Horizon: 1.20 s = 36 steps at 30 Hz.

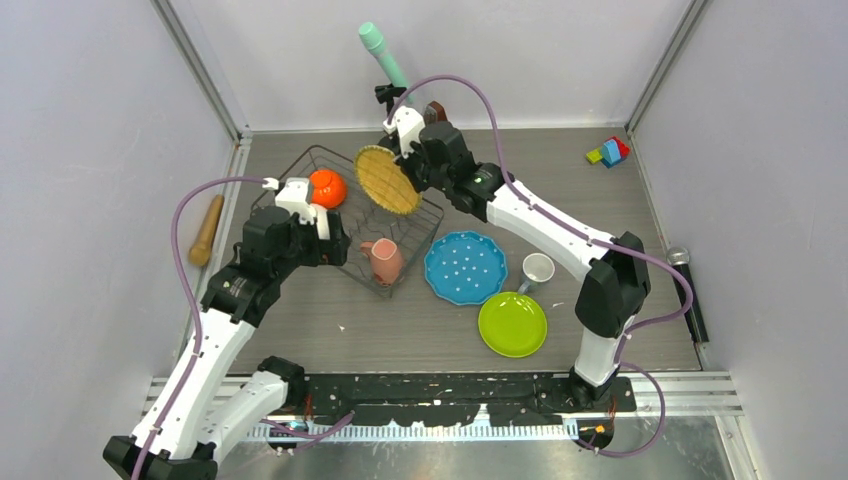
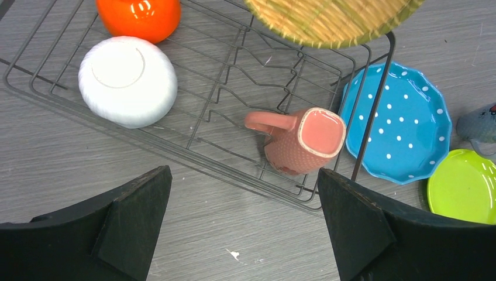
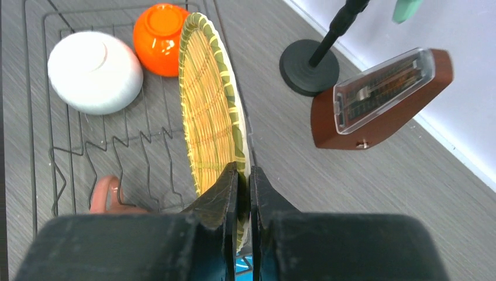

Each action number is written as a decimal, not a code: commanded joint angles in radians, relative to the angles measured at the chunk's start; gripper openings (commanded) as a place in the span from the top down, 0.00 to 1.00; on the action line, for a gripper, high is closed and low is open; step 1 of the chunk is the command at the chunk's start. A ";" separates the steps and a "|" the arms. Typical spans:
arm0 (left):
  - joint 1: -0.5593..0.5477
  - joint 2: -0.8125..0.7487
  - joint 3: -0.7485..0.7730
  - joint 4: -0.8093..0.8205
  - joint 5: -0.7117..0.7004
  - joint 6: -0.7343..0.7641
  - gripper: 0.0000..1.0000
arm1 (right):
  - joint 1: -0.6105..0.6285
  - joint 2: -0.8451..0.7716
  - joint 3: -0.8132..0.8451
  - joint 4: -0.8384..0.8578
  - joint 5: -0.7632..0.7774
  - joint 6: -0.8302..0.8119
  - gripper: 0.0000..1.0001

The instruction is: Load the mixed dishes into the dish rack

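Observation:
The dish rack point(image 1: 428, 216) lies at the table's middle left. An orange bowl point(image 1: 327, 188) and a white bowl point(image 2: 127, 81) rest upside down in its far end, and a pinkish-tan mug point(image 2: 301, 140) stands at the near corner. My right gripper point(image 3: 244, 172) is shut on the rim of the yellow woven-look plate point(image 3: 210, 111), holding it upright above the rack's right side. My left gripper point(image 2: 244, 171) hangs open over the table beside the rack's near edge, holding nothing. A blue dotted plate point(image 1: 465, 267), a lime-green plate point(image 1: 512, 324) and a small grey mug point(image 1: 537, 270) sit right of the rack.
A brown metronome point(image 3: 380, 99) and a black microphone stand point(image 3: 309, 67) stand behind the rack near the back wall. A wooden roller point(image 1: 207, 230) lies at the left wall. Coloured blocks point(image 1: 608, 151) sit at the back right, and a microphone point(image 1: 685, 280) lies along the right wall.

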 commanded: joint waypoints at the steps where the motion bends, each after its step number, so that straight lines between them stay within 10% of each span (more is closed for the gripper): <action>1: 0.003 -0.019 -0.009 0.033 -0.006 0.024 0.00 | -0.002 -0.048 0.081 0.075 0.019 -0.006 1.00; 36: 0.003 -0.021 -0.016 0.028 -0.011 0.028 0.00 | 0.069 0.061 -0.130 0.154 0.118 -0.071 0.99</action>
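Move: The woven yellow plate is already pinched in the right hand. The rack slots it is bound for lie about 7 cm ahead, 5 cm left and some 15 cm below that hand. The pink mug is roughly 8 cm back and 6 cm left, the white bowl about 10 cm ahead and 21 cm left, and the blue plate 9 cm back and 12 cm right, all 20–25 cm lower. From the left hand, those slots lie some 23 cm ahead and 8 cm right. Down towards the free slots at the rack's right end goes the right hand, after first rising and easing forward a centimetre or so; the descent is about 8 cm, drifting back some 2 cm as it sinks. The wrist rolls nearly 10 degrees, its left side dropping, while the closed fingers keep their pinch on the woven plate's edge. ##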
